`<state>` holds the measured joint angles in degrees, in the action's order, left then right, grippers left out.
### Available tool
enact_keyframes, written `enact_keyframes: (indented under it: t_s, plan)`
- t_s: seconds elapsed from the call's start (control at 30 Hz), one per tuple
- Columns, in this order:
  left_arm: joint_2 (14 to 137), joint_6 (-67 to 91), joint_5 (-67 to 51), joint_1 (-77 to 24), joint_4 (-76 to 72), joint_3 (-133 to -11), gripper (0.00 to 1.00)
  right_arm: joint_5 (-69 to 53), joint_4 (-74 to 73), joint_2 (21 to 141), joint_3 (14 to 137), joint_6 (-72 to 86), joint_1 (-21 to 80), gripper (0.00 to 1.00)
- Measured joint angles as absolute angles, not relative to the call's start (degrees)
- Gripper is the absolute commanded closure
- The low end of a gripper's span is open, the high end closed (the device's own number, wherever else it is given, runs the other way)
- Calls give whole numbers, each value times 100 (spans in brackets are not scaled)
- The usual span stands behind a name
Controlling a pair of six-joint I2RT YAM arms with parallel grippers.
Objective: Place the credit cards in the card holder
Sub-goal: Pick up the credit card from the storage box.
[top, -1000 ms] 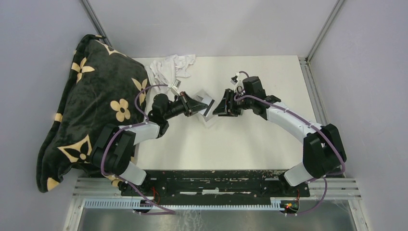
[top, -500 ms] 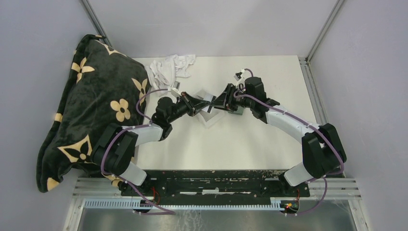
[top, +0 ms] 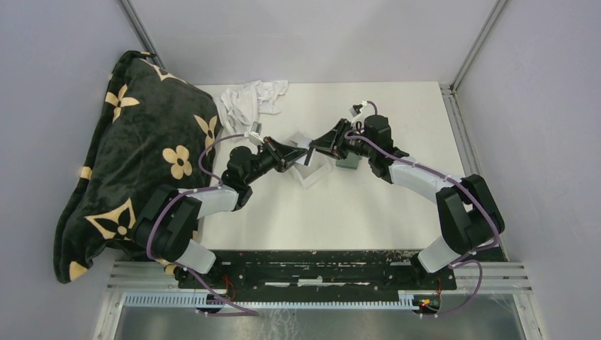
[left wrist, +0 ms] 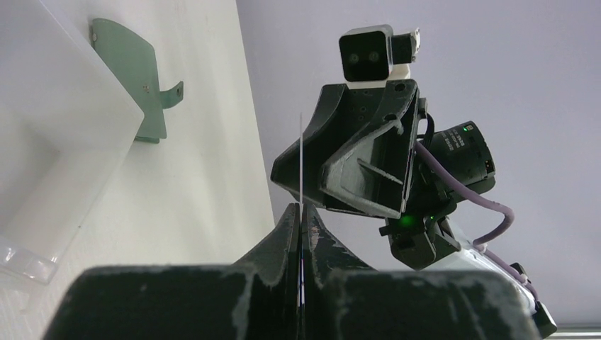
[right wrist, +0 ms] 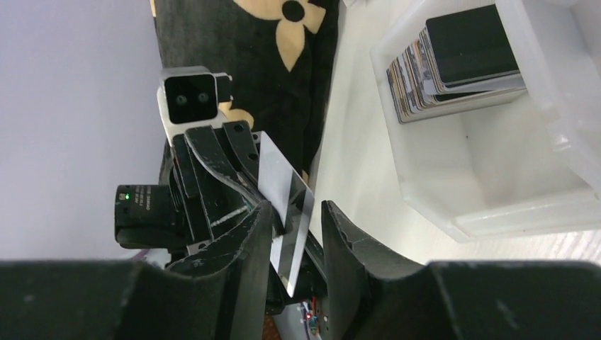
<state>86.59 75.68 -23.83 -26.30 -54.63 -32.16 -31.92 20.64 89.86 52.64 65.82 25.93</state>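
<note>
My left gripper [left wrist: 300,207] is shut on a thin silvery credit card [left wrist: 300,159], seen edge-on and held up off the table. In the right wrist view that card [right wrist: 283,185] stands between the fingers of my right gripper [right wrist: 295,207]. Those jaws are open, with a gap on the card's right side. From above, the two grippers [top: 290,151] [top: 320,144] meet tip to tip over the clear tray [top: 317,176]. More credit cards [right wrist: 461,64] are stacked in the tray [right wrist: 496,205]. The grey-green card holder [left wrist: 135,64] lies on the table beyond the tray, partly under my right arm [top: 347,163].
A dark blanket with cream flowers [top: 142,142] covers the table's left side. A crumpled white cloth [top: 251,99] lies at the back, left of centre. Frame posts stand at the two back corners.
My right gripper has moved toward the back to meet the left gripper, and its jaws have narrowed around the card. The left gripper has lifted the card slightly toward it.
</note>
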Motion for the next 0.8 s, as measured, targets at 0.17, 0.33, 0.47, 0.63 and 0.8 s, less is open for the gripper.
enact_keyframes:
  t_s: [0.17,0.33,0.47,0.63,0.8]
  plan:
    - [8659,7585,-2346,-2663,-5470,-3159,97,-3229,2477,9212,5264,6847,2574,68]
    - [8663,7612,-2255,-2679,-5487,-3153,97,-3299,2692,9391,5264,7057,2574,80]
    - [8722,7708,-2246,-2679,-5636,-3153,97,-3352,2882,9393,5264,7188,2569,96]
    - [9021,8016,-2237,-2687,-6023,-3157,66,-3402,2993,9461,5264,7330,2515,99]
    - [9137,8090,-2211,-2687,-5953,-3159,50,-3459,2849,9476,5343,7356,2471,99]
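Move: The credit card, still pinched in my left fingers, has its middle about 2 cm ahead of my left hand and 1 cm to its right. From my open right hand, it lies some 2 cm left and 1 cm ahead, at about the same height. The storage box sits roughly 16 cm below my right hand and 2 cm to its left, and the card holder about 10 cm to its right, 2 cm back and 18 cm down. I ease my right hand forward about 1.5 cm onto the credit card while its half-open fingers shut and pinch the free side. My left hand keeps its hold nearly in place until that grip is closed, then spreads its fingers wide and sinks roughly 1.5 cm, letting go of the card. ##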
